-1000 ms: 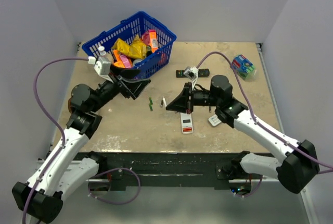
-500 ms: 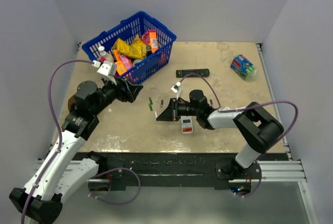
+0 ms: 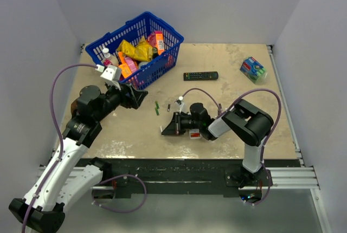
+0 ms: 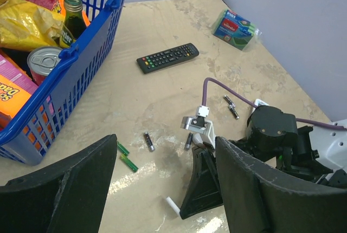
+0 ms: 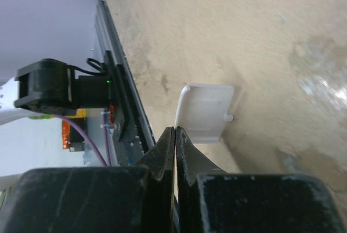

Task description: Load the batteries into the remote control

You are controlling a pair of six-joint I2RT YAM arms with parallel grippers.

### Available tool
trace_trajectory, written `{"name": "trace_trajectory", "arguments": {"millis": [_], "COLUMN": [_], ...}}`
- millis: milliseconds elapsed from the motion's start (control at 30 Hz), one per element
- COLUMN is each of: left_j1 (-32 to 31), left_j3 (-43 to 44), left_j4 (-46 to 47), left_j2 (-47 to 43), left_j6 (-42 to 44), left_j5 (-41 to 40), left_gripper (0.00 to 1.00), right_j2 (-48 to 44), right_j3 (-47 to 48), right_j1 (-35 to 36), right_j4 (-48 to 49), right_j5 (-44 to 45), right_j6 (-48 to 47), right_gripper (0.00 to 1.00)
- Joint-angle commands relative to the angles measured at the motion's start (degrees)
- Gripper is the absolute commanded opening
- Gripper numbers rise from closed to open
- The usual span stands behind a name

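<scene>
The remote control (image 3: 194,134), white with a red panel, lies mostly hidden under my folded right arm. My right gripper (image 3: 163,131) is shut, its tips (image 5: 175,130) close to the table, holding the edge of a small white battery cover (image 5: 203,112), which also shows in the left wrist view (image 4: 172,204). Loose batteries lie behind it: two green ones (image 4: 126,155) (image 3: 156,108) and dark ones (image 4: 148,141) (image 4: 187,141) (image 4: 231,107). My left gripper (image 3: 136,95) (image 4: 165,143) hangs open above the table beside the basket, holding nothing.
A blue basket (image 3: 160,66) (image 4: 81,54) full of groceries stands at the back left. A long black remote (image 3: 200,75) (image 4: 167,58) lies mid-table. A pack of sponges (image 3: 254,69) (image 4: 237,28) sits at the back right. The table's near edge runs close to my right gripper.
My right arm has folded in and swung its shut gripper left and toward the near edge, covering the remote. My left gripper drew slightly away from the basket, then held still.
</scene>
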Motion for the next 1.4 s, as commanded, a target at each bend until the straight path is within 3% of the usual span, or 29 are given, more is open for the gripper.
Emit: {"name": "trace_trajectory", "arguments": {"millis": [0, 333, 600, 700, 767, 933, 1067, 1367], "left_j1": [0.34, 0.34, 0.34, 0.34, 0.34, 0.34, 0.34, 0.42], "left_j3": [2.16, 2.07, 1.19, 0.75, 0.66, 0.93, 1.89, 2.07], "left_j4": [0.03, 0.12, 0.12, -0.41, -1.02, -4.27, -6.03, -7.18], "left_j2": [-0.83, -1.1, 0.65, 1.97, 2.68, 3.21, 2.59, 1.89], "left_j6": [-0.04, -1.01, -1.62, -2.85, -3.21, -4.26, -4.79, -4.0], "left_j5": [0.23, 0.41, 1.64, 2.25, 2.26, -4.05, -8.81, -9.7], "left_gripper": [0.77, 0.77, 0.77, 0.77, 0.77, 0.77, 0.77, 0.77], "right_j2": [-2.17, -11.05, -16.16, -17.56, -17.91, -12.39, -6.06, 1.33], "right_j3": [-0.97, 2.01, 7.11, 11.23, 16.24, 30.19, 38.22, 44.12], "right_j1": [-0.02, -0.11, -0.02, 0.76, 2.08, 8.84, 12.45, 14.3], "right_j4": [-4.41, -30.19, -45.48, -53.3, -59.18, -77.29, -87.66, -92.08], "right_j5": [4.03, 15.46, 21.26, 25.03, 29.58, 37.86, 43.14, 47.19], "right_j6": [-4.93, -16.44, -19.08, -21.37, -23.82, -28.48, -28.84, -27.08], "right_gripper": [0.01, 0.09, 0.05, 0.15, 0.27, 0.41, 0.41, 0.38]}}
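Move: Pinched at the right fingertips, the battery cover sits about 1 cm left of the hand point; its spot on the bare table is some 4 cm right, 1 cm back and 4 cm below. The white remote lies about 13 cm right and 2 cm ahead of the right hand; the green batteries are 10 cm ahead and 3 cm left, and a black battery 10 cm ahead and 2 cm right. From the left hand the cover is roughly 7 cm right, 4 cm back and 27 cm down. Easing right about 5 cm and down 3 cm, the right hand releases the cover onto the table, then rises some 6 cm, swinging left as its fingers open partway. It sinks back over the cover, shifting right and back, having tipped about 60 degrees to point nearly straight down. The empty left hand, still open, sinks 4 cm and drifts left. ##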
